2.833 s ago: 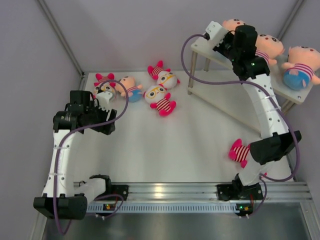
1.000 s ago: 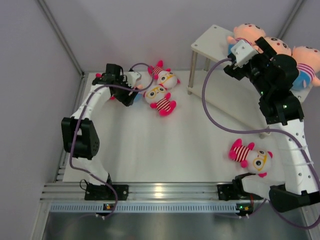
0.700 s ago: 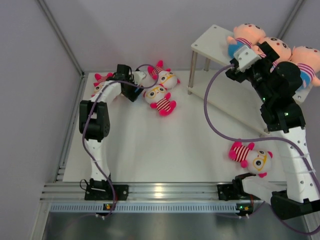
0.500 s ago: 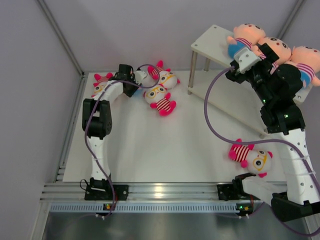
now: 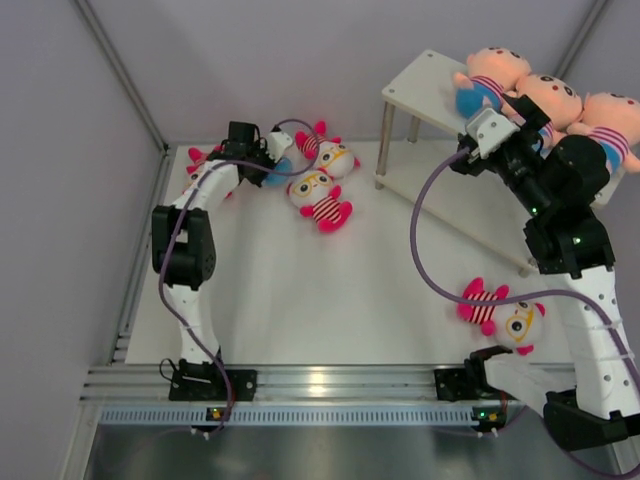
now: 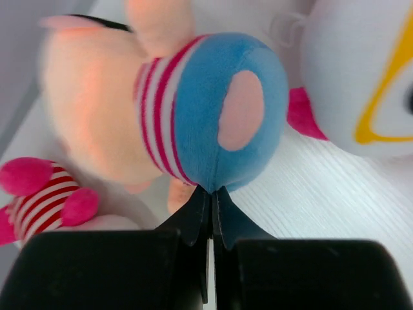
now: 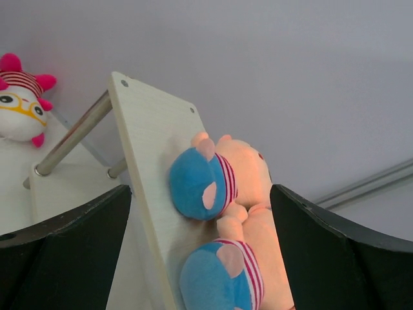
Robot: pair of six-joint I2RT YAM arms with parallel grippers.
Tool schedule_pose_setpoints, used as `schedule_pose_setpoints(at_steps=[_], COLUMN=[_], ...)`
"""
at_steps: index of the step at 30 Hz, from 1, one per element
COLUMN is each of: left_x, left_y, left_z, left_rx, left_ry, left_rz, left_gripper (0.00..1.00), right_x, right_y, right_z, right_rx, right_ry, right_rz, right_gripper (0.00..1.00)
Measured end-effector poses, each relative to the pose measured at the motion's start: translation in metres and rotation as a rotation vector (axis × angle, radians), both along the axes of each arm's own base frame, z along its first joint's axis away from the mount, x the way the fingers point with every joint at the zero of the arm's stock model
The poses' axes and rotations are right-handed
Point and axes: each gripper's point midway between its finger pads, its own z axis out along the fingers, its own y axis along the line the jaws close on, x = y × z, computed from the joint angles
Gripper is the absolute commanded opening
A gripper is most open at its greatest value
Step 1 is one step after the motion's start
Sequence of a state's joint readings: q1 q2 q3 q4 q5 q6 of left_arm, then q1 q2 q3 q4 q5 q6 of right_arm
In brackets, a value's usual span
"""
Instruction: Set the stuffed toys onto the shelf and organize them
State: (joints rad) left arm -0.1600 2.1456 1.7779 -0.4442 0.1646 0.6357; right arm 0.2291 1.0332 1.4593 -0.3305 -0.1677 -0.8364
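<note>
My left gripper (image 5: 270,166) reaches to the far left of the table. It is shut on the blue shorts of a peach boy doll (image 5: 276,176). The left wrist view shows the jaws (image 6: 210,191) pinching the shorts fabric of that doll (image 6: 213,110). The shelf (image 5: 418,86) stands at the far right with three peach boy dolls (image 5: 545,98) on its top board. My right gripper (image 5: 481,117) hovers open beside them. In the right wrist view two of those dolls (image 7: 216,177) lie between its spread fingers (image 7: 71,252).
Two pink dolls (image 5: 320,192) lie just right of my left gripper, and another (image 5: 203,160) is partly hidden behind the left arm. One more pink doll (image 5: 505,315) lies near the right arm's base. The shelf's lower board (image 5: 455,200) is bare.
My left gripper has closed on the boy doll's shorts. The right gripper has drawn back slightly from the shelf's top board and has opened.
</note>
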Motion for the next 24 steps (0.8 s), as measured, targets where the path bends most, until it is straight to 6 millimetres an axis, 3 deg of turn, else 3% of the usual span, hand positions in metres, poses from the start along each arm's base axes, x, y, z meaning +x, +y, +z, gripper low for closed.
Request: schedule_pose_setpoints(at_steps=[3, 8, 10, 11, 14, 16, 20, 24], left_x=[-0.017, -0.072, -0.1, -0.113, -0.153, -0.172, -0.189, -0.201], left_y=[-0.009, -0.029, -0.035, -0.037, -0.046, -0.053, -0.06, -0.06], left_z=[0.056, 0.198, 0.237, 0.247, 0.254, 0.24, 0.217, 0.206], left_rx=[-0.044, -0.108, -0.104, -0.099, -0.093, -0.102, -0.128, -0.158], left_ry=[-0.083, -0.336, -0.418, -0.44, -0.434, -0.368, -0.267, -0.197], left_rz=[-0.065, -0.281, -0.356, -0.382, -0.449, -0.47, -0.474, -0.449], left_gripper=[0.0, 0.0, 0.0, 0.0, 0.0, 0.0, 0.0, 0.0], right_x=[-0.01, -0.026, -0.03, -0.032, -0.043, -0.046, -0.047, -0.063], right_y=[0.01, 0.039, 0.063, 0.077, 0.136, 0.174, 0.228, 0.278], right_z=[0.003, 0.017, 0.015, 0.012, -0.003, -0.02, -0.052, -0.083], right_rx=[-0.004, -0.003, -0.006, -0.011, -0.024, -0.008, 0.037, 0.056], right_ry=[0.001, 0.007, 0.021, 0.03, 0.08, 0.144, 0.241, 0.324], right_rz=[0.065, 0.222, 0.295, 0.339, 0.513, 0.618, 0.726, 0.83], right_gripper=[0.89, 0.88, 0.88, 0.88, 0.88, 0.87, 0.88, 0.86])
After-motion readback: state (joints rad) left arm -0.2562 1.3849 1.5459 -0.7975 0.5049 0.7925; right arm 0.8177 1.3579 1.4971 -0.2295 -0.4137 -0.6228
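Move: The left gripper already pinches the boy doll by its blue trousers; it is to go to the open right gripper, about 44 cm right, 22 cm back and 39 cm higher. Near glasses doll: roughly 12 cm right, 4 cm back; far glasses doll: 14 cm right, 9 cm ahead, both some 2 cm lower. From the right gripper the boy doll lies about 25 cm ahead, 41 cm left and 39 cm down. Bring the left gripper, still shut on the boy doll, quickly up and back off the table, about 20 cm each way at the end after a slightly higher peak, drifting right and turning clockwise. Meanwhile swing the wide-open right gripper away from the shelf, nearly 30 cm left towards the doll, sinking and drawing back a little while turning some 45 degrees counter-clockwise; stop short of touching. ##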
